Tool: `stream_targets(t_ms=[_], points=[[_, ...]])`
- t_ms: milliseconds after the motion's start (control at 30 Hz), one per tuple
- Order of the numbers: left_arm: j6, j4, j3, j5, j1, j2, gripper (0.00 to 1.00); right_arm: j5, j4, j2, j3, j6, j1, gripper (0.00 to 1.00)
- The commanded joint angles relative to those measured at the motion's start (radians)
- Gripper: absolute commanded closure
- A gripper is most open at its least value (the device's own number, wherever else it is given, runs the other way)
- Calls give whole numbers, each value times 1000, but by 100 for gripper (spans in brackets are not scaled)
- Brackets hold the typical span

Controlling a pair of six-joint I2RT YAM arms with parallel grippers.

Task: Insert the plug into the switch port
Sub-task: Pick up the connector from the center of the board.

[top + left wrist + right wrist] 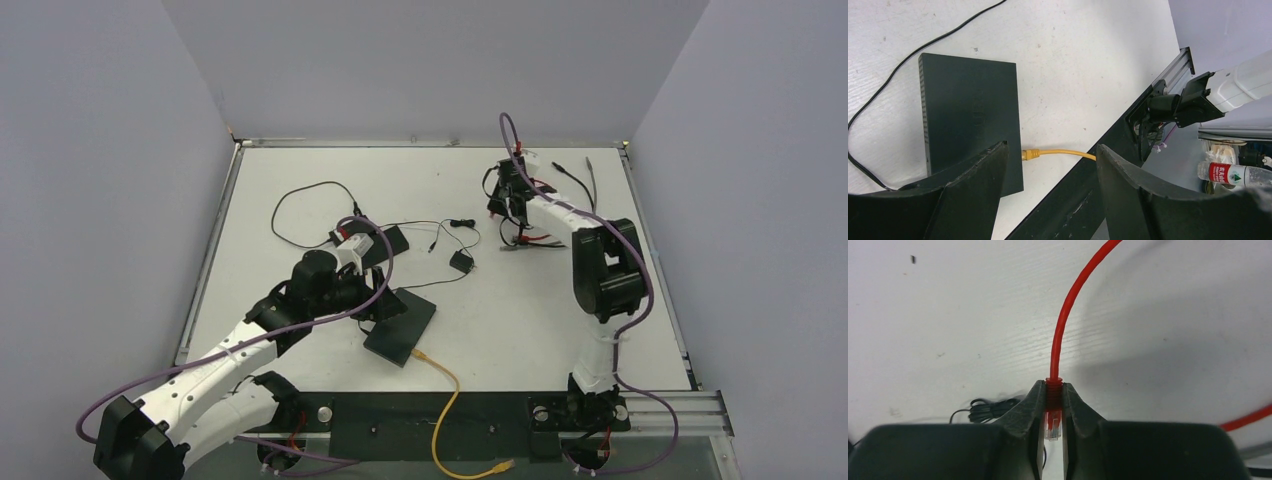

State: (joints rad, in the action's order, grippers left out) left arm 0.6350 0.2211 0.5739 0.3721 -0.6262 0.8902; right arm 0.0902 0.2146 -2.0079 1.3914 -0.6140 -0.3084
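Note:
The black flat switch (400, 325) lies near the table's front, also seen in the left wrist view (973, 110). A yellow cable's plug (1030, 154) meets the switch's near edge (421, 355). My left gripper (1050, 147) hovers open near the switch's back left corner, holding nothing. At the back right, my right gripper (511, 222) is shut on a red cable's plug (1053, 420). The clear tip points back between the fingers (1028, 405), and the red cable (1063, 325) runs away over the table. The switch's ports are hidden.
A small black adapter (462, 263) and thin black cables (300, 215) lie mid-table. Another black box (392, 240) sits behind the left arm. Loose cables (580, 175) rest at the back right. A metal rail (1173, 67) marks the table's front edge.

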Motion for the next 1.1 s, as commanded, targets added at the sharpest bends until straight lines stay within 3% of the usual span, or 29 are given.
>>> stream_targets(t_ms=[0, 367, 533, 1067], points=[[-2, -41, 64, 65, 7, -2, 37, 52, -98, 203, -53, 8, -26, 100], [2, -111, 123, 127, 7, -18, 37, 205, 1, 580, -200, 10, -197, 100], [5, -172, 143, 149, 6, -17, 37, 302, 27, 719, -256, 0, -337, 100], [33, -386, 112, 109, 2, -56, 37, 411, 3, 835, -352, -236, -670, 100]])
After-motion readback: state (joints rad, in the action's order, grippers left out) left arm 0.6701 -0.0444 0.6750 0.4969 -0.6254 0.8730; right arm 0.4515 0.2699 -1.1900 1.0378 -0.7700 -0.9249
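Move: My right hand already has one red plug between its fingers. From it the black switch lies about 22 cm back, 16 cm left and 3 cm lower; the power adapter is roughly 9 cm back and 7 cm left, the coiled black cable about 6 cm left and 1 cm back. My open left hand has that red plug some 28 cm ahead and 17 cm to its right, 9 cm lower, with the switch about 6 cm ahead, 1 cm right and 12 cm below. I keep the red plug pinched and lift it steeply, about 20 cm up, swinging my right hand back some 21 cm and left about 11 cm towards the switch, the fingers tipping up by about 25 degrees. Meanwhile my left hand, still open, rises about 11 cm above the switch, edges a little right and tilts its fingers upward. ##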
